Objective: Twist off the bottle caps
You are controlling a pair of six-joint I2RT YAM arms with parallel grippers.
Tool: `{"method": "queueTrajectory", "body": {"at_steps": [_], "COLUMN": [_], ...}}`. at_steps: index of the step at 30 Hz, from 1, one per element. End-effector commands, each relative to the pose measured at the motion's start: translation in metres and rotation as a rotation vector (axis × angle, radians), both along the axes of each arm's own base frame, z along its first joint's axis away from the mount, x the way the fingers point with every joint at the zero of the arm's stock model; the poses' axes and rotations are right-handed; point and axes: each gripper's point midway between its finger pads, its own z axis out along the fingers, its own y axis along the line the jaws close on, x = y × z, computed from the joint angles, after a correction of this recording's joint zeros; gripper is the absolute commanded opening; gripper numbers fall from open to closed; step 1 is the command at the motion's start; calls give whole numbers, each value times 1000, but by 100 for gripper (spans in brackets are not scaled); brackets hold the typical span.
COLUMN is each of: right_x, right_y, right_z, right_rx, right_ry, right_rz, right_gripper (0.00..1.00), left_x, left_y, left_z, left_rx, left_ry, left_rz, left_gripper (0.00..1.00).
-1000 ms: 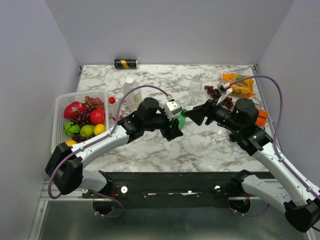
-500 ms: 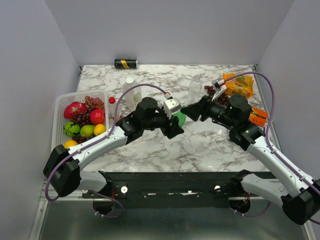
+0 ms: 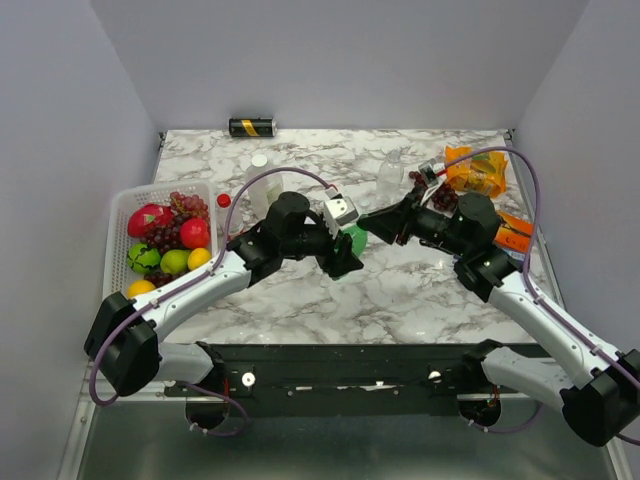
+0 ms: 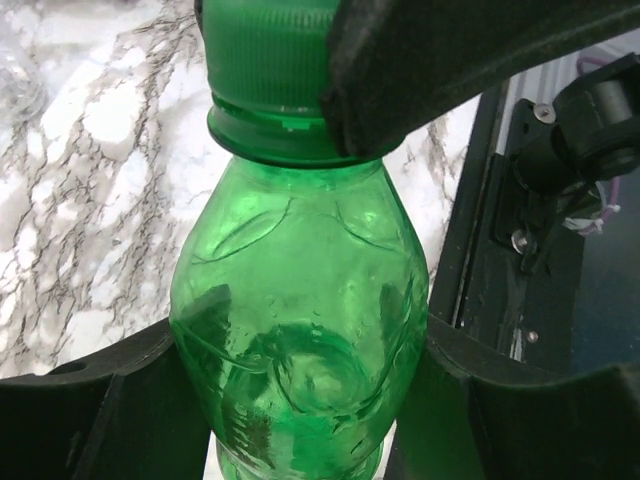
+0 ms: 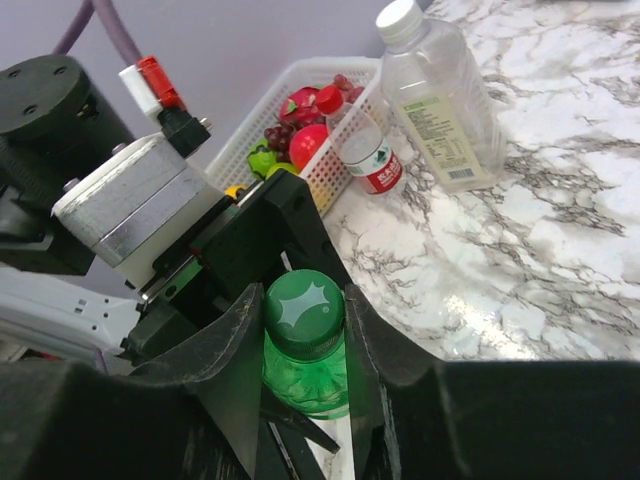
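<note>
A small green bottle (image 3: 354, 240) is held in the air above the middle of the marble table. My left gripper (image 3: 345, 256) is shut on its body; in the left wrist view the green bottle (image 4: 300, 290) fills the space between the two black fingers (image 4: 110, 400). My right gripper (image 3: 368, 226) comes in from the right and is shut on the green cap (image 5: 303, 310), one finger pressed against each side. A larger clear bottle (image 5: 440, 100) and a small clear red-labelled bottle (image 5: 368, 155) stand capped behind. Another clear bottle (image 3: 390, 172) stands farther right.
A white basket (image 3: 120, 215) of fruit sits at the left edge. A black-and-gold can (image 3: 252, 127) lies at the back. Dark grapes (image 3: 432, 186) and an orange packet (image 3: 478, 170) lie at the back right, behind the right arm.
My right gripper moved left onto the green bottle's top and closed on the cap. The left gripper kept its hold on the bottle's body.
</note>
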Motion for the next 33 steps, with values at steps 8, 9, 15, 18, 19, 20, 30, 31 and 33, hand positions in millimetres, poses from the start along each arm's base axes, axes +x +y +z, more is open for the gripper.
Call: {"method": "queueTrajectory", "body": {"at_steps": [8, 9, 15, 18, 19, 20, 30, 31, 33], "right_x": [-81, -93, -108, -100, -96, -94, -32, -33, -25], "right_y": [12, 12, 12, 11, 10, 9, -32, -39, -51], "right_z": [16, 18, 14, 15, 16, 23, 38, 41, 43], "right_rx": [0, 12, 17, 1, -7, -11, -74, -63, -57], "right_ry": [-344, -378, -398, -397, -400, -416, -309, -306, -280], "right_rz": [473, 547, 654, 592, 563, 526, -26, -69, -165], "right_gripper": [11, 11, 15, 20, 26, 27, 76, 77, 77], "left_x": [-78, -81, -89, -82, -74, -68, -1, 2, 17], "left_y": [13, 15, 20, 18, 15, 14, 11, 10, 14], "left_z": [98, 100, 105, 101, 93, 89, 50, 50, 42], "left_rx": [-327, -328, -327, -307, -280, -262, -30, -26, 16], "left_ry": [66, 64, 58, 55, 49, 39, -105, -118, -139], "left_rz": [-599, -613, -651, -610, -556, -526, -87, -57, 49], "left_gripper": [27, 27, 27, 25, 23, 22, 21, 21, 21]}}
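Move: The green bottle is already in my left hand, and its cap, already pinched in my right fingers, sits about 8 cm above my left hand, 4 cm to its right and 3 cm ahead. The clear bottle stands some 24 cm ahead of my right hand, 8 cm to its right and 20 cm lower. The white-capped bottle is roughly 23 cm ahead of my left hand, 23 cm to its left and 12 cm below. I twist my hands against each other on the green bottle, left clockwise some 30 degrees, right counter-clockwise nearly as far with its fingers tipping up, while both swing back about 8 cm and up 5. Then my right fingers open and let go of the cap, that hand easing forward and to the right; my left, still gripping the bottle, goes forward again, turning partly back. ##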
